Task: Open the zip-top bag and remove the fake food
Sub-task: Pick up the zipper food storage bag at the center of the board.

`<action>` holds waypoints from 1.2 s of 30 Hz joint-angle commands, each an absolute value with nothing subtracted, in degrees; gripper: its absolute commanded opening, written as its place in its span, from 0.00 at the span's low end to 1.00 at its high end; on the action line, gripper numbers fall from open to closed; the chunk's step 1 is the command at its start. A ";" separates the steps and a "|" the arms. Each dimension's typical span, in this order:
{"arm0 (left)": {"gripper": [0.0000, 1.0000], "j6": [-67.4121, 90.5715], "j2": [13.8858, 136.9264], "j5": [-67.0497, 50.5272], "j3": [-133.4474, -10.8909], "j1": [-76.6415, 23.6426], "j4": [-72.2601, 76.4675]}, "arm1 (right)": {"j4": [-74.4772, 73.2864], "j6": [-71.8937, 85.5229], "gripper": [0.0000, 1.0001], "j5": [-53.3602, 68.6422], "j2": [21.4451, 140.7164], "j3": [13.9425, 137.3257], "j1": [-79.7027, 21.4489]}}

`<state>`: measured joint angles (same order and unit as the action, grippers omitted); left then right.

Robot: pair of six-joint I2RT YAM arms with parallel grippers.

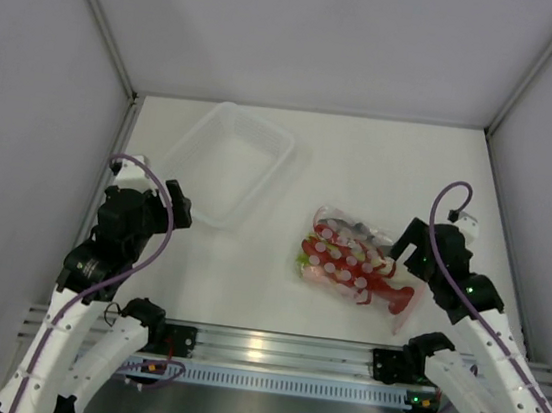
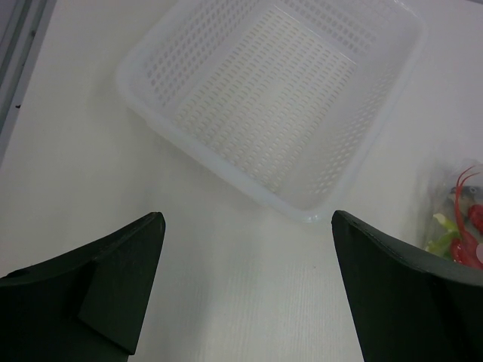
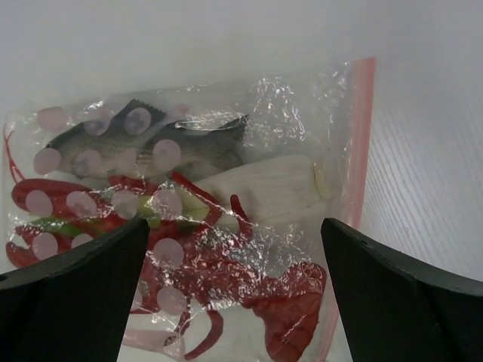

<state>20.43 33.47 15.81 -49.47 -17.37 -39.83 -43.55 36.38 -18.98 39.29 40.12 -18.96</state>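
Observation:
The zip-top bag [image 1: 350,256] lies flat on the white table, right of centre, with pale pink dots on it. In the right wrist view the bag [image 3: 294,113] fills the frame and its pink zip strip [image 3: 361,151] runs down its right edge. The fake food is inside: a red lobster [image 3: 290,305], a grey fish [image 3: 192,147] and a green-and-white leek [image 3: 264,188]. My right gripper [image 3: 234,226] hovers open over the bag, holding nothing; from above, the right gripper [image 1: 404,244] is at the bag's right side. My left gripper [image 2: 247,226] is open over bare table, near the tray's front corner.
A clear perforated rectangular tray [image 1: 285,147] stands left of centre, towards the back, with nothing in it; its near rim [image 2: 226,170] is just ahead of my left fingers. White walls close in the table at the left, right and back. A metal rail runs along the near edge.

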 commanded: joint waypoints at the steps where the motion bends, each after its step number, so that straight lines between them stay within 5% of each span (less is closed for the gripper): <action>1: 0.98 20.65 32.70 15.21 -49.31 -17.75 -36.56 | -35.43 44.99 0.99 -21.08 38.94 35.44 -19.42; 13: 0.98 20.57 32.61 15.03 -49.13 -19.07 -36.65 | -25.15 58.27 0.98 -24.71 41.13 18.03 -16.61; 19: 0.98 20.48 32.43 15.29 -49.04 -19.34 -36.74 | -16.62 55.64 0.55 -20.48 43.24 13.72 -16.44; 23: 0.98 20.48 33.05 15.20 -49.13 -19.34 -36.65 | -14.77 49.94 0.34 -20.22 41.31 14.32 -16.52; 26: 0.98 20.39 33.92 15.12 -49.13 -19.25 -36.65 | -13.98 44.50 0.27 -19.78 41.57 16.25 -16.61; 29: 0.98 20.39 34.63 15.12 -49.31 -19.25 -36.56 | -12.49 37.55 0.07 -16.53 43.24 19.94 -16.61; 36: 0.98 20.48 36.91 13.36 -50.01 -19.25 -36.56 | -9.41 23.93 0.00 -8.62 47.19 25.92 -17.49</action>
<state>20.45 35.97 14.41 -49.34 -19.09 -39.81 -11.68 33.50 -12.43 46.28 22.28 -17.15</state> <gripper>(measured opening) 0.982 0.289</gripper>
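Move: The food storage bag lies flat below the right hand, its middle some 6 cm to the left, about 1 cm ahead and 11 cm down; its pink zip strip is roughly 4 cm to the hand's right and 3 cm back, and the red lobster tail inside about 1 cm right and 4 cm back. The white basket stands some 20 cm ahead and 37 cm left of that hand. From the left hand, the bag is about 37 cm to the right, 1 cm ahead and 21 cm down. The right hand sinks about 11 cm with its fingers wide open, easing slightly back and right and turning some 15 degrees clockwise, then shuts at the bottom to pinch a fold of the bag's film between the lobster tail and the pale leek end, just inboard of the zip strip. Keeping that pinch, it lifts the fold by roughly 5 cm while carrying it forward and left, towards the basket, and turns back counter-clockwise by about 20 degrees. ##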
